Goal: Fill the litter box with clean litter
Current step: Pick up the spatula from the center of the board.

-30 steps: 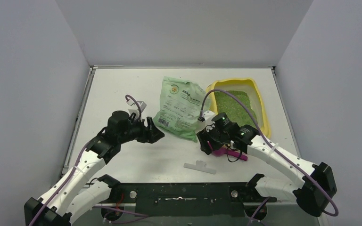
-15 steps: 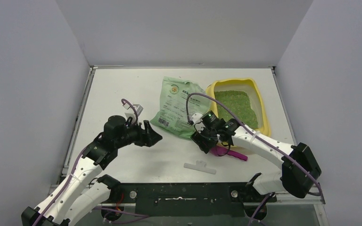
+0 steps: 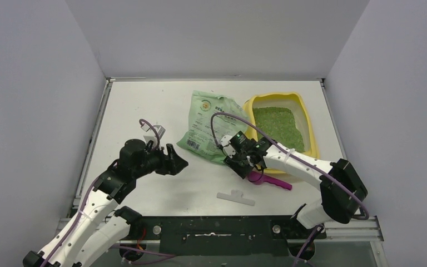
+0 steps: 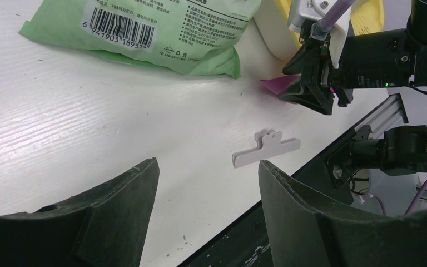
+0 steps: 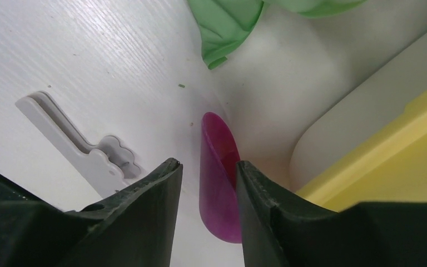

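The yellow litter box (image 3: 307, 119) stands at the back right, and clean litter (image 3: 278, 125) covers its floor in bright green. My right gripper (image 3: 239, 162) hovers low off the box's near-left corner, beside the green bag's corner. In the right wrist view its jaws (image 5: 208, 163) stand narrowed but apart, holding nothing. The magenta scoop (image 5: 217, 189) lies on the table beneath the gap, and the box's yellow rim (image 5: 389, 150) shows to the right. My left gripper (image 3: 180, 162) is wide open and empty over bare table left of the bag.
A light-green printed bag (image 3: 211, 125) lies flat between the arms, touching the box's left side. A white clip (image 3: 236, 196) rests near the front edge, with the scoop (image 3: 271, 181) just to its right. Grey walls enclose the table.
My right gripper has moved down toward the scoop, with its jaws narrowing. The left arm has drawn slightly left and nearer.
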Motion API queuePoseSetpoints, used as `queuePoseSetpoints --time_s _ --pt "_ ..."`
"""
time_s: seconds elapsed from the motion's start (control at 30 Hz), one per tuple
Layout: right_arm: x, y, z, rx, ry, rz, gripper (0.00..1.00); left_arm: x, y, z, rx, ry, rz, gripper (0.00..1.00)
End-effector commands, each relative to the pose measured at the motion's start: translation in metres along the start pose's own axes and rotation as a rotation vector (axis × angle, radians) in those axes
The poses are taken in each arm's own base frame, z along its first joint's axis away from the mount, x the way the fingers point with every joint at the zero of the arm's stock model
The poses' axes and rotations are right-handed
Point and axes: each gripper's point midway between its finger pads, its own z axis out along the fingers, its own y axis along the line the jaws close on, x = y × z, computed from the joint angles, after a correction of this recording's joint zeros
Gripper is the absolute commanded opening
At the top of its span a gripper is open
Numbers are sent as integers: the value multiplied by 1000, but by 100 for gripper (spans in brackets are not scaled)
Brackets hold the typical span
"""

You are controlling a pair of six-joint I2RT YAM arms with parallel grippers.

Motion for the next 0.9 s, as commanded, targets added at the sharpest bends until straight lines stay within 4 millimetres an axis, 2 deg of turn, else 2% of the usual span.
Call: queuePoseSetpoints --time_s 0.0,0.2,0.33,0.47,0.57,0.7,0.87 --pt "-14 -12 -10 68 -23 -15 39 -13 -5 -8 -1 -52 19 63" --pt "-11 -7 -6 43 10 -42 17 -13 -2 -10 -14 -60 17 64" --pt "-14 -3 -6 24 1 -49 9 -12 -1 -10 -19 -60 17 64" --pt "-25 7 -15 -16 -44 -62 1 -13 -1 -9 -18 -61 14 64" --pt "-38 12 -32 -9 -85 -69 0 -13 -2 -8 -15 -62 8 64" --pt "-67 21 -59 -43 -222 -15 0 -15 -2 -5 -14 -74 -11 64" --pt "-97 61 -90 -162 -430 -78 0 -23 0 -2 -33 -128 -130 66"
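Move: The spatula lies just beneath the right gripper, its scoop at the fingertips, one finger over the hollow and the other outside the clip-side wall; its middle is about 7 cm to the right and 2 cm back. The clip is some 9 cm back and 3 cm left; the bag's middle roughly 18 cm ahead and 11 cm left; the litter box some 16 cm ahead and 15 cm right. From the left gripper, the spatula is about 30 cm right, 2 cm back and 13 cm below. Hold the right gripper nearly in place, low over the board, and shut its half-open fingers to pinch the scoop's side wall nearest the clip. Once they are closed, lift about 6 cm while drifting some 4 cm left, away from the board and the litter box, rolling the hand's left side up about 10 degrees and keeping the pinch. ##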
